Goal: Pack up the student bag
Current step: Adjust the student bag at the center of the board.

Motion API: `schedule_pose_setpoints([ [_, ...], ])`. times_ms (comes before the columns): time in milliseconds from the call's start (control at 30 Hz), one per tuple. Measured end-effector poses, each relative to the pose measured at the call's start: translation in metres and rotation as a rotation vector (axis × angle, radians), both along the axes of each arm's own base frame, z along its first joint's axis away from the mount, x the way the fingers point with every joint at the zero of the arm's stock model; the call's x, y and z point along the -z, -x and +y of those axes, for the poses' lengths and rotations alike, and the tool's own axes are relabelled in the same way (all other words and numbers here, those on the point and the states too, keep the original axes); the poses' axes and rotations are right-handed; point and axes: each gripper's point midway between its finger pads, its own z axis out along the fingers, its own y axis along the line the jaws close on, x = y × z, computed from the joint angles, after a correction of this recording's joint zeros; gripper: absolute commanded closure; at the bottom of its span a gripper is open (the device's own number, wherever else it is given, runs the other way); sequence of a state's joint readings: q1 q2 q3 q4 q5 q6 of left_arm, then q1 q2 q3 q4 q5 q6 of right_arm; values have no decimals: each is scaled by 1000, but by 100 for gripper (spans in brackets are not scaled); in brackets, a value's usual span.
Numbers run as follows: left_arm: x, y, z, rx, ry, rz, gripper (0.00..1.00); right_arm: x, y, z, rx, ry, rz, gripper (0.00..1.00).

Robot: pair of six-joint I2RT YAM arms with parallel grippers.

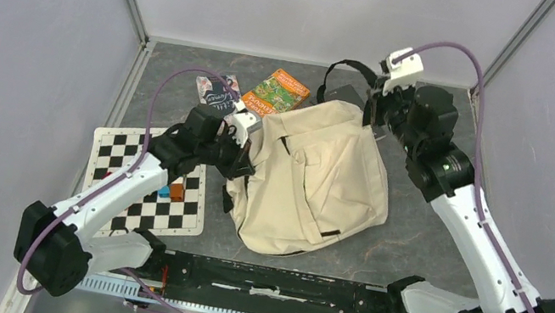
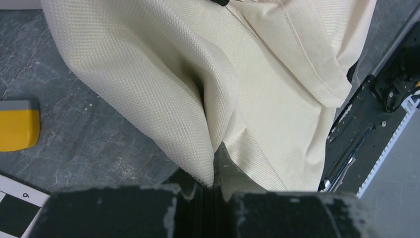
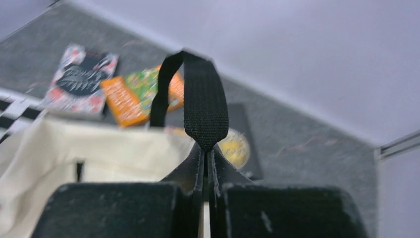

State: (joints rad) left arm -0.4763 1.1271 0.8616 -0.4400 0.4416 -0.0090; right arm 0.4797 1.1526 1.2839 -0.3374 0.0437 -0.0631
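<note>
The student bag point(image 1: 321, 181), cream fabric with a front pocket, lies in the middle of the table. My left gripper point(image 1: 243, 159) is at its left edge. In the left wrist view that gripper point(image 2: 215, 166) is shut on a pinched fold of the bag's cream cloth point(image 2: 272, 89). My right gripper point(image 1: 372, 113) is at the bag's far top corner. The right wrist view shows that gripper point(image 3: 204, 148) shut on the bag's black webbing strap point(image 3: 205, 109), which loops up above the jaws. Cream bag fabric point(image 3: 99, 148) shows below and to the left there.
Three books lie behind the bag: a dark patterned one point(image 1: 217, 87), an orange-green one point(image 1: 277, 92) and a black one with a yellow round design. A checkered mat point(image 1: 148, 185) with small coloured pieces point(image 1: 175, 190) lies on the left. A yellow object point(image 2: 17, 129) lies on the floor beside the bag. The arms' black base rail point(image 1: 269, 284) runs along the near edge.
</note>
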Motion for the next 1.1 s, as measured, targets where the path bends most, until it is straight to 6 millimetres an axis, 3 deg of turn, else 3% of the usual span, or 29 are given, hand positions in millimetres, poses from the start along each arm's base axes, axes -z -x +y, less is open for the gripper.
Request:
schedule_pose_setpoints([
  [67,0,7,-3,31,-9,-23,98,-25,-20,-3,48,13,-86,96],
  [200,-2,16,-5,63,-15,-52,98,-38,-57,-12,166,77,-169,53],
  [300,-2,17,-4,67,-17,-56,98,-31,-89,-14,243,133,-155,21],
  [400,0,16,-3,56,-29,-54,98,-5,-105,-16,284,174,-91,3],
  [533,8,13,2,35,-60,-38,98,31,-90,-25,273,197,13,2],
  [900,18,11,8,6,-106,-15,98,79,8,-41,44,11,178,2],
  [1100,18,11,8,7,-106,-15,98,146,41,-48,-36,-36,354,2],
])
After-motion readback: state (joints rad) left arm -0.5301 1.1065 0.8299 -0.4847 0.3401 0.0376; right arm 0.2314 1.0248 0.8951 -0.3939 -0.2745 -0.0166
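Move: The right hand holds the bag's black strap high up. The black book it is swung towards lies about 23 cm ahead, 3 cm left and 30 cm below; the orange book is roughly 24 cm ahead and 23 cm left, and the student bag's middle 5 cm back, 9 cm left. From the left hand, pinching the bag's left edge, the bag's middle is some 17 cm right, 5 cm ahead, 9 cm below, and the yellow block 13 cm ahead, 10 cm left. Forward in a fast swing of about 10 cm, rising slightly at first, the right hand carries the strap towards the black book, opens wide and lets go of it. Then it draws back some 15 cm, sinking and drifting right, fingers tipping down, to hover open over the bag's right edge. The left hand keeps its pinch, easing slightly back and down. ##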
